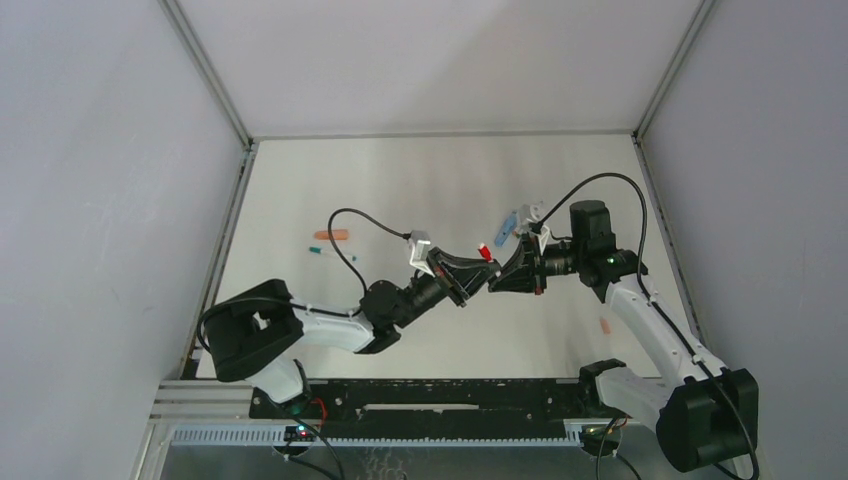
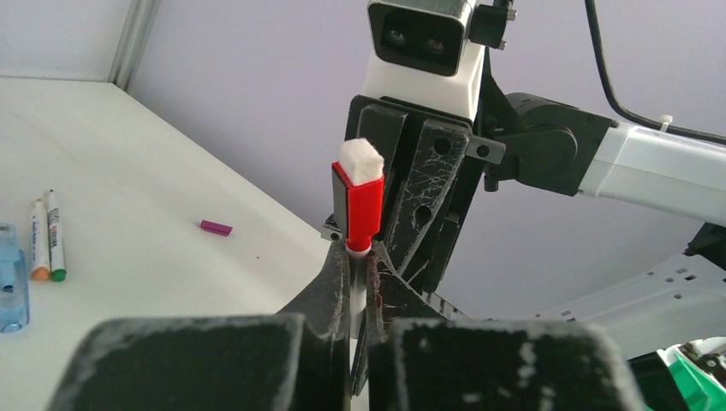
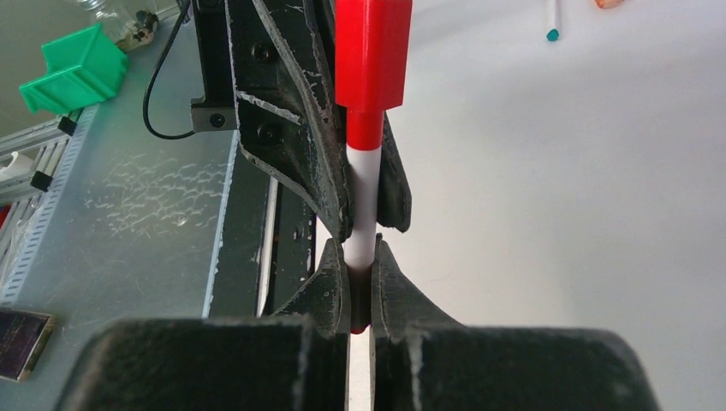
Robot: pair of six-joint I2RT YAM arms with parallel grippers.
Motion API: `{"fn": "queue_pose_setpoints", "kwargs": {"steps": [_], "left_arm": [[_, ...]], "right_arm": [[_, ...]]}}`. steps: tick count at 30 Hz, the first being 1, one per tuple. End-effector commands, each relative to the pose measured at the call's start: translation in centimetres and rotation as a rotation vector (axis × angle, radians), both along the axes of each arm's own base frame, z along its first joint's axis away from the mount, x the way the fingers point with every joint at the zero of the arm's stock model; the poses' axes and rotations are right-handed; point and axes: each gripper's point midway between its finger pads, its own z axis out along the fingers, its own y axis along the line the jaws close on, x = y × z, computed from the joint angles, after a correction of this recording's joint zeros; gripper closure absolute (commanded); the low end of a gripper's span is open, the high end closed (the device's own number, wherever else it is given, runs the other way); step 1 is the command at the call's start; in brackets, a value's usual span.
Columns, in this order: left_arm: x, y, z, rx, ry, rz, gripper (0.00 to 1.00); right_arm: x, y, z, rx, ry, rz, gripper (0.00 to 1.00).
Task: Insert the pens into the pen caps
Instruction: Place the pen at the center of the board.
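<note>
A white-barrelled pen [image 2: 359, 287] with a red cap [image 2: 363, 204] on its end is held between both grippers above the table. My left gripper [image 2: 360, 259] is shut on the white barrel just below the cap. My right gripper [image 3: 360, 261] is shut on the pen's lower end [image 3: 360, 295], directly beneath the left fingers [image 3: 317, 163]. In the top view the two grippers [image 1: 470, 283] [image 1: 502, 277] meet nose to nose, with the red cap [image 1: 485, 252] sticking out beside them. A magenta cap [image 2: 216, 227] lies on the table.
Two pens [image 2: 38, 241] [image 2: 56, 237] and a light blue object [image 2: 10, 282] lie at the left of the left wrist view. An orange pen [image 1: 332, 235] and a teal-tipped pen [image 1: 325, 251] lie at the left of the table, and a salmon cap [image 1: 605, 325] by the right arm.
</note>
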Motion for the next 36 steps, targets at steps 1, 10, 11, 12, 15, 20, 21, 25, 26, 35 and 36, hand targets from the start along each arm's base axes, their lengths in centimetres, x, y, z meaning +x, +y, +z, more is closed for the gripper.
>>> {"fn": "queue_pose_setpoints", "kwargs": {"steps": [1, 10, 11, 12, 15, 20, 21, 25, 26, 35, 36], "left_arm": [[0.1, -0.3, 2.2, -0.069, -0.009, -0.026, 1.00], [1.1, 2.2, -0.5, -0.057, 0.093, 0.013, 1.00], [1.4, 2.8, -1.0, -0.055, 0.111, 0.031, 1.00], [1.7, 3.5, -1.6, -0.051, 0.130, 0.049, 1.00], [2.6, 6.0, -3.7, -0.042, 0.203, 0.111, 1.00], [4.2, 10.8, -7.1, -0.045, 0.326, 0.239, 1.00], [4.4, 11.9, -7.8, -0.041, 0.342, 0.270, 1.00], [5.6, 16.4, -10.0, -0.068, 0.417, 0.420, 1.00], [5.8, 17.5, -10.5, -0.074, 0.432, 0.462, 1.00], [7.0, 26.8, -15.1, -0.149, 0.575, 0.827, 1.00], [7.2, 27.5, -15.2, -0.156, 0.580, 0.856, 1.00]], "right_arm": [[0.2, 0.2, 1.5, 0.028, -0.047, 0.021, 1.00], [0.8, -0.1, 1.4, 0.007, -0.075, -0.013, 0.55], [0.9, -0.2, 1.3, 0.001, -0.084, -0.020, 0.52], [1.0, -0.3, 1.3, -0.006, -0.096, -0.027, 0.49], [1.4, -0.6, 1.1, -0.039, -0.121, -0.046, 0.43], [2.0, -1.0, 0.6, -0.076, -0.133, -0.081, 0.41], [2.2, -1.1, 0.5, -0.081, -0.136, -0.084, 0.41], [2.6, -1.1, 0.0, -0.101, -0.134, -0.096, 0.41], [2.7, -1.1, -0.2, -0.106, -0.133, -0.099, 0.41], [3.0, -1.3, -0.5, -0.123, -0.132, -0.115, 0.41], [3.0, -1.3, -0.5, -0.123, -0.133, -0.114, 0.42]]}}
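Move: The left fingers already pinch the red-capped pen just under its cap, with the right fingers still on its lower part. From the left hand, the teal-capped pen, beside which there is clear board, lies about 34 cm to the left, 18 cm ahead and some 25 cm below. The orange marker is just beyond it, 34 cm left and 23 cm ahead of the left hand. From the right hand the teal-capped pen is about 35 cm left, 18 cm ahead and 20 cm below. Hold the left gripper shut on the red-capped pen while the right fingers open and let go, then carry the pen left some 22 cm, sinking about 11 cm and reaching 8 cm forward, towards the teal-capped pen. On the way, tip the left fingers downward and swing them counter-clockwise. Ease the opened right hand a couple of centimetres forward and slightly down. ##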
